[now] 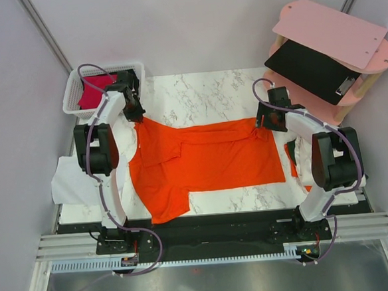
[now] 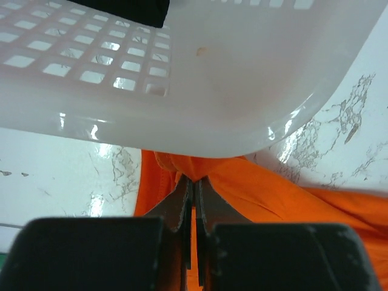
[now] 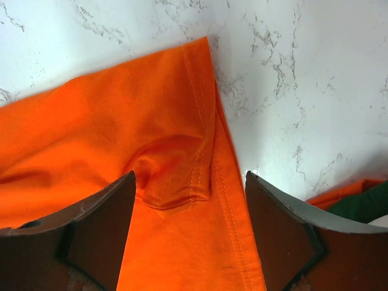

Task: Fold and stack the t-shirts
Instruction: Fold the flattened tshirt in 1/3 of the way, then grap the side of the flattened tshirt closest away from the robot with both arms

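Note:
A bright orange t-shirt (image 1: 208, 161) lies spread flat on the marble table, one sleeve toward the near edge. My left gripper (image 1: 137, 116) is at its far left corner, right beside the basket. In the left wrist view the jaws are shut on a pinch of the orange cloth (image 2: 194, 179). My right gripper (image 1: 262, 123) stands open over the shirt's far right corner. Its fingers (image 3: 97, 224) straddle a small folded-over flap of hem (image 3: 182, 170). A crimson-red t-shirt (image 1: 95, 86) and a bit of black cloth (image 1: 126, 75) lie in the basket.
The white plastic basket (image 1: 74, 94) stands at the table's far left, its wall (image 2: 212, 91) close above the left jaws. A pink shelf (image 1: 336, 29) holding a black clipboard (image 1: 312, 67) stands at the far right. Orange and green cloth (image 3: 357, 203) lies by the right arm.

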Action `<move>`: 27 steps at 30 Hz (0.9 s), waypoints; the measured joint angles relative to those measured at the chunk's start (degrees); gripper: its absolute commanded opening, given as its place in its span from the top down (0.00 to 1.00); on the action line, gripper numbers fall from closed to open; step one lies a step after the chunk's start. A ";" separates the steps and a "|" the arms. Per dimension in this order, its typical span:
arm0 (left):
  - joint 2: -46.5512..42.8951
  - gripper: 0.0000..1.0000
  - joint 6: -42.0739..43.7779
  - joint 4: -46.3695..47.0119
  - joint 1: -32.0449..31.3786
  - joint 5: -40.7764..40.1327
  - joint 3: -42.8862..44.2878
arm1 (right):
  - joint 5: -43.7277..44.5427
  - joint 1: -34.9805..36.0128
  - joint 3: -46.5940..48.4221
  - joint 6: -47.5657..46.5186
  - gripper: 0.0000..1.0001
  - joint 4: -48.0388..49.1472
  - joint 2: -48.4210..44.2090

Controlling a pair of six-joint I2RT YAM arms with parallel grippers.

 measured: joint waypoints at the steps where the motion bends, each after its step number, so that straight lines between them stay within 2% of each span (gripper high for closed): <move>1: 0.15 0.79 0.02 -0.07 0.00 -0.17 0.37 | 0.02 0.00 -0.02 0.00 0.19 0.00 -0.15; 2: 0.37 0.59 0.07 -0.22 0.02 -0.31 0.81 | 0.00 0.00 -0.02 -0.02 0.19 -0.02 -0.28; 3: 0.55 0.17 0.22 -0.39 0.02 -0.59 1.27 | 0.02 0.00 -0.02 -0.02 0.19 -0.02 -0.44; 4: 0.57 0.05 0.50 -0.57 0.02 -0.92 1.51 | 0.02 0.00 -0.02 -0.02 0.18 -0.02 -0.55; 5: 0.57 0.00 0.74 -0.76 0.02 -1.25 1.53 | 0.00 0.00 -0.04 -0.02 0.18 -0.02 -0.70; 9: -1.11 0.00 0.35 -1.53 0.11 -2.86 0.00 | -0.44 0.00 -0.70 -0.04 0.17 -0.17 -1.95; 12: -6.45 0.01 0.35 -1.86 0.15 -3.13 -4.63 | -1.22 0.00 -1.73 -0.07 0.18 -0.57 -4.24; 18: -28.24 0.03 0.31 0.42 -0.48 1.27 -20.41 | -3.02 0.00 -6.84 0.63 0.20 -1.42 -13.22; 21: -39.43 0.04 0.28 1.40 -4.04 3.37 -29.77 | -4.44 0.00 -10.23 1.88 0.22 -1.79 -17.14; 26: -50.05 0.05 -1.22 2.19 -13.75 5.62 -45.33 | -9.25 -0.02 -18.64 5.27 0.51 -2.71 -21.75; 27: -51.32 0.05 -1.90 1.57 -15.87 5.95 -47.98 | -10.56 -0.02 -20.46 6.03 0.52 -3.23 -22.32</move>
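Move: The left hand still pinches the shirt's far-left corner. The shirt's near-left sleeve lies some 36 cm back, 12 cm right and 4 cm lower. From the same hand, the white basket's middle is about 12 cm ahead and 14 cm left, the white cloth 23 cm back and 22 cm left. From the open right hand, the shirt's near-right corner is roughly 22 cm back, 5 cm right and slightly below; the folded cloths are about 15 cm back and 24 cm right. The left fingers open wide and let go of the orange shirt's far-left corner beside the basket, then the hand swings up and some 23 cm back over the shirt, veering about 8 cm right and sinking again towards the near-left sleeve. The right hand arcs up, then down, about 11 cm back towards the near edge, rolling slightly as its fingers partly close. ##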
